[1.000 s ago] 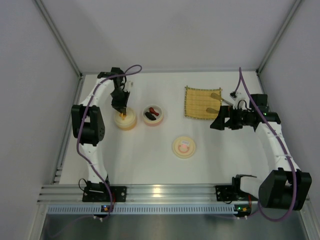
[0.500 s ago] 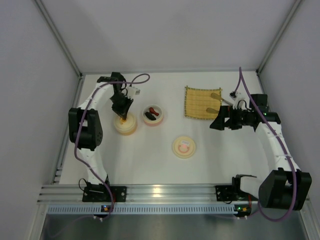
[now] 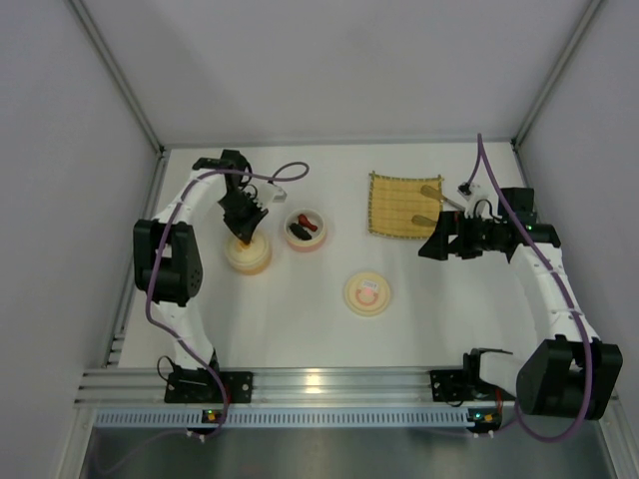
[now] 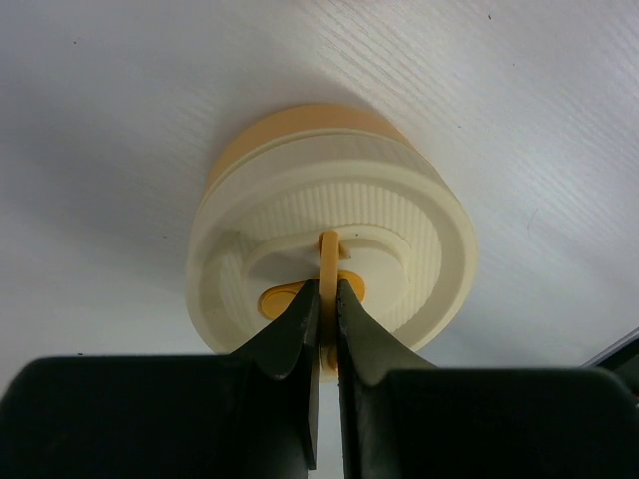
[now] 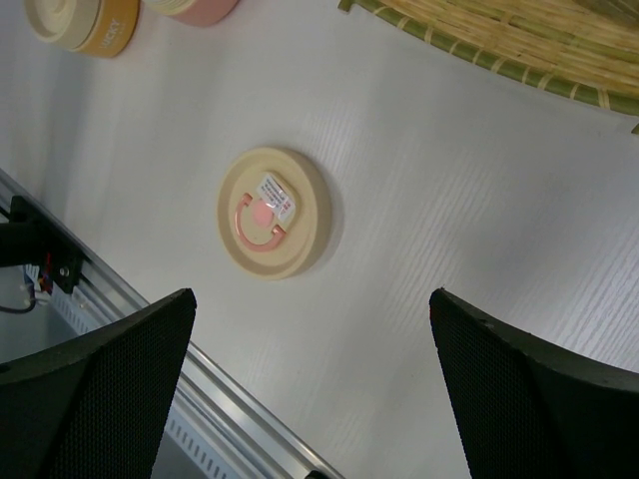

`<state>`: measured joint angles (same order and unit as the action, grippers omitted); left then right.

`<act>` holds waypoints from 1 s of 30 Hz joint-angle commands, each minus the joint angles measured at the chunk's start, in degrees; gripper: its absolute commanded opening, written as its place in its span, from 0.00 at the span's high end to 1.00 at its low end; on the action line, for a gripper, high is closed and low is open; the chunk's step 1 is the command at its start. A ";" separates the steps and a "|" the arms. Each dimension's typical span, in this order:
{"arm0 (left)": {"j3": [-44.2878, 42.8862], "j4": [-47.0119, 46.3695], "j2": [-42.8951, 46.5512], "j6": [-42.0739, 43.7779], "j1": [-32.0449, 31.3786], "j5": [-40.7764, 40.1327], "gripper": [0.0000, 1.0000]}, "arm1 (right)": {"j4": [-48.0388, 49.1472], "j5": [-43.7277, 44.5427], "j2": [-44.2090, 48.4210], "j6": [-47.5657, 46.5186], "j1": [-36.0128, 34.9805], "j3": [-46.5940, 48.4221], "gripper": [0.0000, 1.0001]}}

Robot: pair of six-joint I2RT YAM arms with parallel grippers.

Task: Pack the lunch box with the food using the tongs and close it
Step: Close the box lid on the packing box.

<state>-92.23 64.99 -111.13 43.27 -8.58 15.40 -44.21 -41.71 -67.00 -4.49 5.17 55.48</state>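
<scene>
The lunch box shows as two round bowls. The orange bowl (image 3: 248,256) wears a cream lid (image 4: 419,215), and my left gripper (image 4: 327,294) is shut on that lid's upright orange ring handle (image 4: 328,249). In the top view my left gripper (image 3: 243,224) hangs straight over it. The open pink bowl (image 3: 307,231) beside it holds a red piece (image 3: 312,225) and a black piece (image 3: 298,234) of food. The tongs (image 3: 449,202) lie at the right edge of the bamboo mat (image 3: 397,205), partly behind my right gripper (image 3: 435,242), which is open and empty.
A loose cream lid with a pink ring (image 3: 366,293) lies flat mid-table; the right wrist view shows this loose lid (image 5: 274,212) ahead of the open fingers. An aluminium rail (image 3: 329,384) runs along the near edge. Grey walls enclose the table.
My left wrist has twisted while holding the lid's handle, its purple cable has swung right, and the orange bowl sits slightly nearer. The right arm has not moved.
</scene>
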 commanded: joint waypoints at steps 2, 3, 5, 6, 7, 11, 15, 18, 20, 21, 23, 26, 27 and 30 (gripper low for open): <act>5.38 0.66 -0.32 10.50 -0.82 -2.13 0.91 | 2.28 -1.70 1.17 -1.13 0.81 0.15 0.01; 6.00 0.23 0.47 11.48 -0.91 -2.21 0.91 | 2.28 -1.79 1.17 -1.13 0.81 0.15 0.01; 7.05 0.22 1.00 14.38 -1.18 -2.30 0.89 | 2.28 -1.88 1.08 -1.22 0.81 0.06 0.01; 7.67 0.22 1.35 15.35 -1.09 -2.30 0.89 | 2.28 -2.05 1.08 -1.22 0.81 0.06 0.01; 7.94 0.83 1.44 17.27 -1.09 -1.95 0.88 | 2.28 -2.14 1.08 -1.31 0.81 0.15 0.01; 8.82 1.54 1.88 20.54 -1.18 -0.90 0.82 | 2.19 -2.41 1.08 -1.40 0.81 0.33 0.01; 7.85 3.12 1.53 20.72 -1.26 -0.37 0.77 | 2.11 -2.58 1.17 -1.48 0.81 0.33 0.01; 6.54 3.82 1.88 19.49 -1.26 -0.19 0.68 | 2.02 -2.67 1.35 -1.40 0.81 0.33 0.01; 6.10 4.00 2.93 19.14 -1.26 0.07 0.62 | 2.11 -2.76 1.35 -1.40 0.81 0.41 0.01; 6.01 4.09 3.37 19.05 -1.18 0.33 0.57 | 2.02 -2.85 1.35 -1.31 0.81 0.41 0.01; 5.39 4.18 4.43 18.70 -1.26 0.60 0.52 | 2.02 -3.02 1.35 -1.31 0.81 0.50 0.01; 4.34 4.53 5.13 18.26 -1.26 0.60 0.47 | 1.93 -3.11 1.70 -1.22 0.81 0.50 0.01; 3.99 4.96 5.14 18.08 -1.18 0.60 0.46 | 1.84 -3.11 1.79 -1.22 0.81 0.50 0.01; 2.41 5.84 5.57 17.38 -1.26 1.04 0.44 | 1.84 -3.11 2.23 -1.22 0.81 0.41 0.01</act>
<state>-87.55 68.79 -106.83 60.25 -10.04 15.62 -44.23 -43.33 -66.85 -4.93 5.17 55.48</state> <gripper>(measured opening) 0.559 0.993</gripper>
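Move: The lid, with its handle already pinched in the left fingers, has its middle some 2 cm back of the left hand and 2 cm below; the packing box is right under the lid, about 3 cm back and 5 below. The pink box lies roughly 16 cm right and 3 ahead; the pink lid about 32 right and 12 back, both lower. From the idle right hand, the held lid is about 49 cm left, 6 ahead and 13 below. The lid's handle is first kept pinched while the left hand draws back about 1 cm and turns clockwise nearly 20 degrees over the packing box. Then the fingers part to about half open, letting go of the handle, and the hand goes on backward at the same height, some 3 cm in all, the handle now loose between the fingers. ##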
